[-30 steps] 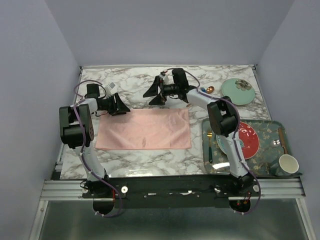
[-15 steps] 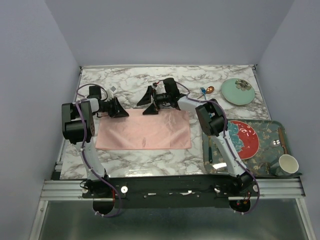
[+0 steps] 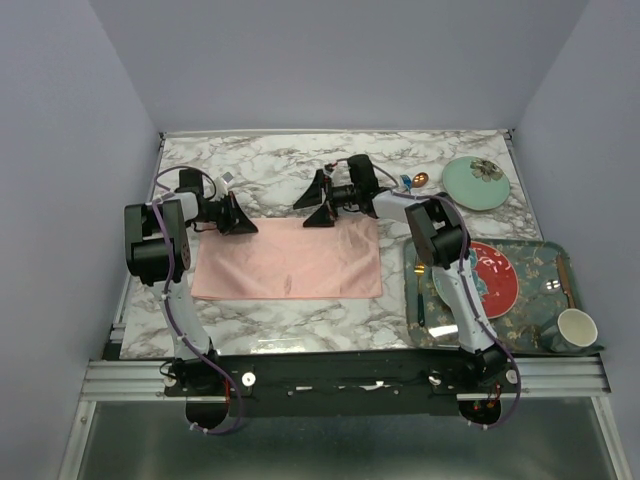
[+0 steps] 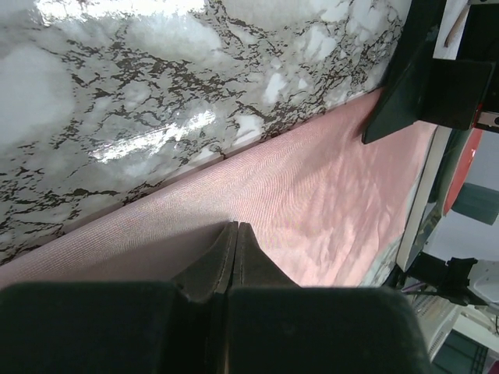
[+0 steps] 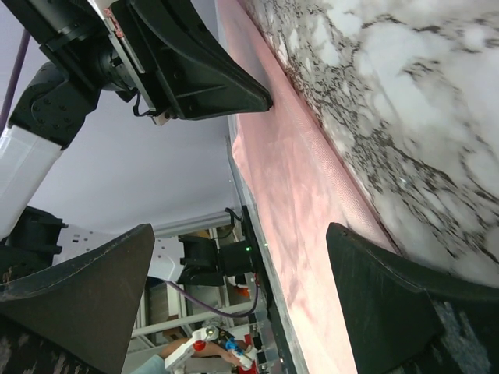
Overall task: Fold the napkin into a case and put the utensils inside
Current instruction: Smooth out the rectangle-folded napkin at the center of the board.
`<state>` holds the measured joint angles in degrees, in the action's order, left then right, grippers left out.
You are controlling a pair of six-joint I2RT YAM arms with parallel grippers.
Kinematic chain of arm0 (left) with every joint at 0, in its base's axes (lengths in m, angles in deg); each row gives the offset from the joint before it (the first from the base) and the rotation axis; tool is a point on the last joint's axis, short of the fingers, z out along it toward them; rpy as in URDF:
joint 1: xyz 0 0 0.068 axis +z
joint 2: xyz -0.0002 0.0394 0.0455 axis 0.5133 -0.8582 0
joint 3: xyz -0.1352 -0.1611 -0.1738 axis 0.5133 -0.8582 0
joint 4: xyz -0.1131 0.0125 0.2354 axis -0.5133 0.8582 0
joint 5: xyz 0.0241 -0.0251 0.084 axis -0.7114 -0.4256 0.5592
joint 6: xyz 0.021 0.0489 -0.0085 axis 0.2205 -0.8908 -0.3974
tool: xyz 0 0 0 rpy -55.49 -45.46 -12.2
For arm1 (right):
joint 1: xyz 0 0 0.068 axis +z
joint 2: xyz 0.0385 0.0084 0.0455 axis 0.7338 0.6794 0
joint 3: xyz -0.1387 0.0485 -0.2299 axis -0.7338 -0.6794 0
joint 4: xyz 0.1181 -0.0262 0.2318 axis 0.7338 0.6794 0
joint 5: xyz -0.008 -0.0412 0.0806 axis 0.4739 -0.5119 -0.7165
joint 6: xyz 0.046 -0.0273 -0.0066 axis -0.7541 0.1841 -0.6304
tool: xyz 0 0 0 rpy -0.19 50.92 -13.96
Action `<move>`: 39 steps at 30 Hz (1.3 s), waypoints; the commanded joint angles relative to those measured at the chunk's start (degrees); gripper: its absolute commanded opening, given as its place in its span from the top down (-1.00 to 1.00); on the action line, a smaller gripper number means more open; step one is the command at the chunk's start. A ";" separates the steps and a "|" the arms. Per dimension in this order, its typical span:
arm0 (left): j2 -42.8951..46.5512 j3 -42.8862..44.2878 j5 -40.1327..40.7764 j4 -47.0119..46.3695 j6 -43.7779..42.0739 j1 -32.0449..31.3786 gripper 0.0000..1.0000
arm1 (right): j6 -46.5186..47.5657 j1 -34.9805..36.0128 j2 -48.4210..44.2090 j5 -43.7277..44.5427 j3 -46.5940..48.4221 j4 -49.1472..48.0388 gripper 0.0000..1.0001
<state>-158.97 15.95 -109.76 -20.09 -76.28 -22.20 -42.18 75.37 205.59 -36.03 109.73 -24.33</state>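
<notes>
The napkin (image 3: 288, 258) lies flat on the marble as a pink rectangle, also seen in the left wrist view (image 4: 327, 187) and the right wrist view (image 5: 296, 195). My left gripper (image 3: 243, 224) is at its far left edge, shut, with its tips (image 4: 235, 227) pressed together in the cloth. My right gripper (image 3: 317, 204) hangs open just above the far edge near the middle (image 5: 240, 234), holding nothing. The utensils, a copper spoon (image 3: 421, 179) and a dark blue fork (image 3: 406, 181), lie at the back, right of the right gripper.
A pale green plate (image 3: 475, 182) sits at the back right. A teal tray (image 3: 548, 252) on the right holds a red plate (image 3: 492, 278), a white cup (image 3: 578, 328) and a gold fork with a teal handle (image 3: 418, 290).
My left gripper has shut on the napkin's far left edge. My right gripper swung left along the far edge and came back right, still open.
</notes>
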 commanded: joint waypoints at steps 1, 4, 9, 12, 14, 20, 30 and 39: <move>-3.05 1.14 6.04 2.52 -2.56 0.54 1.00 | 3.93 -2.49 -2.65 -1.19 -4.36 6.76 -1.00; -3.40 1.75 6.39 3.13 -2.82 0.54 1.00 | 5.42 -3.64 -3.79 -1.37 -6.56 7.73 -1.00; -3.75 2.54 7.09 4.27 -3.53 0.89 1.00 | 10.07 -5.57 -5.11 -1.98 -8.94 11.94 -1.00; -3.93 2.98 7.01 4.45 -3.44 1.15 1.00 | 13.41 -6.98 -5.72 -2.07 -9.38 15.19 -1.00; -4.11 3.16 7.01 4.45 -3.44 1.07 1.00 | 14.56 -8.21 -6.16 -1.98 -9.91 17.64 -1.00; -4.28 3.25 7.09 4.36 -3.09 1.07 1.00 | 19.13 -10.84 -6.34 -2.86 -10.17 22.57 -1.00; -4.72 4.04 7.36 4.89 -3.26 1.07 1.00 | 28.36 -14.10 -6.52 -2.25 -9.64 32.51 -1.00; -3.58 3.69 4.47 1.83 -2.21 1.15 0.99 | 30.56 -14.89 -5.90 -2.86 -6.05 35.24 -1.00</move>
<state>-161.31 20.06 -109.78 -15.08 -76.87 -21.89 -14.27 61.44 197.68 -41.71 102.65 3.77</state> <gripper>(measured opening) 0.008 0.997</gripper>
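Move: The right hand is open at the far long edge of the napkin, whose middle lies about 12 cm back, 4 cm to its left and 4 cm below. The napkin's far right corner is some 22 cm to its right and nearly level front to back; the copper spoon is 29 cm right, 6 cm ahead. The left hand's shut fingertips rest on the napkin, its middle some 8 cm back and 9 cm right. The open right hand slides its lower finger right about 13 cm along the napkin's far edge; left fingertips keep holding. ##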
